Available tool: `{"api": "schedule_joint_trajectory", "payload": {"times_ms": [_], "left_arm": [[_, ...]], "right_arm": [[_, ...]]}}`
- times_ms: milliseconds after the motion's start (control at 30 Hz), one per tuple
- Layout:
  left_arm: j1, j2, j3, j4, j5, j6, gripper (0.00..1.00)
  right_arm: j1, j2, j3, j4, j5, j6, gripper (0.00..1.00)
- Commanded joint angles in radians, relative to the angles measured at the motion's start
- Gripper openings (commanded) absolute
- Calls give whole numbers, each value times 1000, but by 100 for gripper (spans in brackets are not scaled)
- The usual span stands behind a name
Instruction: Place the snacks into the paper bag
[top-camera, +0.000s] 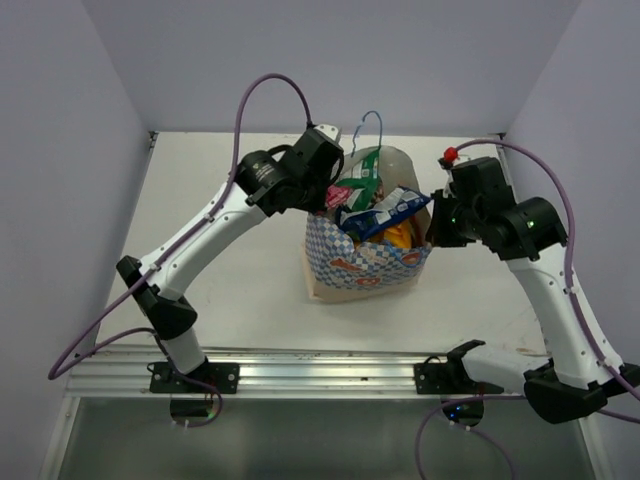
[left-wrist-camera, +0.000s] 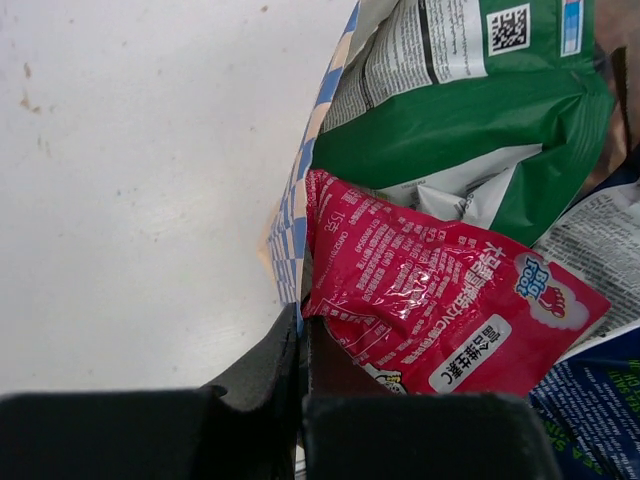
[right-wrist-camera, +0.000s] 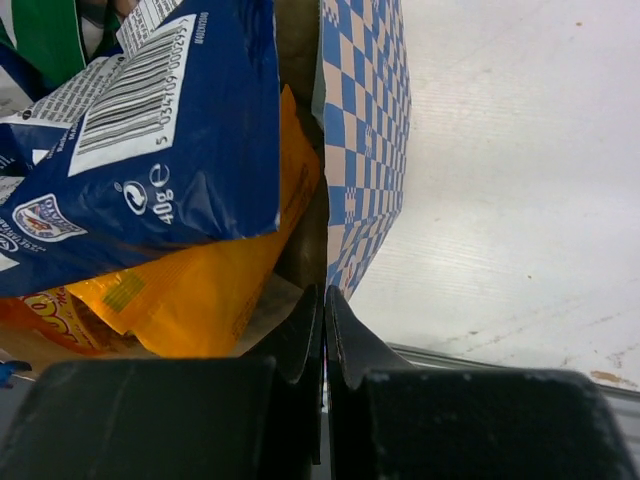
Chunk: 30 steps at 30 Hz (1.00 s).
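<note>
The paper bag (top-camera: 365, 265) stands mid-table, white with blue checks, stuffed with snacks. A green-white packet (top-camera: 362, 188), a blue-white packet (top-camera: 385, 212) and an orange packet (top-camera: 398, 236) stick out of it. My left gripper (top-camera: 322, 205) is shut on the bag's left wall (left-wrist-camera: 290, 225); beside it lie a red packet (left-wrist-camera: 440, 295) and the green packet (left-wrist-camera: 470, 120). My right gripper (top-camera: 433, 232) is shut on the bag's right wall (right-wrist-camera: 365, 150), with the blue packet (right-wrist-camera: 150, 150) and the orange packet (right-wrist-camera: 200, 290) just inside. The brown and pink packets are hidden.
A blue cord handle (top-camera: 371, 125) rises behind the bag. A metal rail (top-camera: 320, 372) runs along the table's near edge. Grey walls close in the back and both sides of the white table (top-camera: 240, 290).
</note>
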Motion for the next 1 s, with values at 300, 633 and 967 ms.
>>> {"api": "schedule_joint_trajectory", "payload": {"times_ms": [300, 633, 967], "left_arm": [[33, -282, -469, 189, -284, -54, 0], [53, -265, -446, 174, -285, -51, 0], [53, -280, -429, 211, -322, -27, 100]], "right_arm": [[159, -5, -205, 269, 19, 70, 0], [302, 69, -181, 291, 90, 99, 0], [302, 48, -187, 260, 168, 105, 42]]}}
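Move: Both hands hold the paper bag by opposite rims; its middle is about 11 cm right, 2 cm back and 12 cm below the left hand. It goes to bare table about 2 cm right and 2 cm back of that hand, some 30 cm below. From the right hand, that spot is 20 cm left and 6 cm ahead, 30 cm down. The blue packet pokes up about 8 cm left and 4 cm ahead of the right hand, 3 cm lower. Both hands, still pinching opposite rims of the filled paper bag, carry it about 9 cm to the left while lowering it some 5 cm onto the bare table, the left hand's wrist rolling and turning counter-clockwise by 10 to 15 degrees. Once it has come to a stop, the left gripper opens wide and starts to rise slightly, while the right gripper opens about a third, so the rim comes free between each pair of fingers. ##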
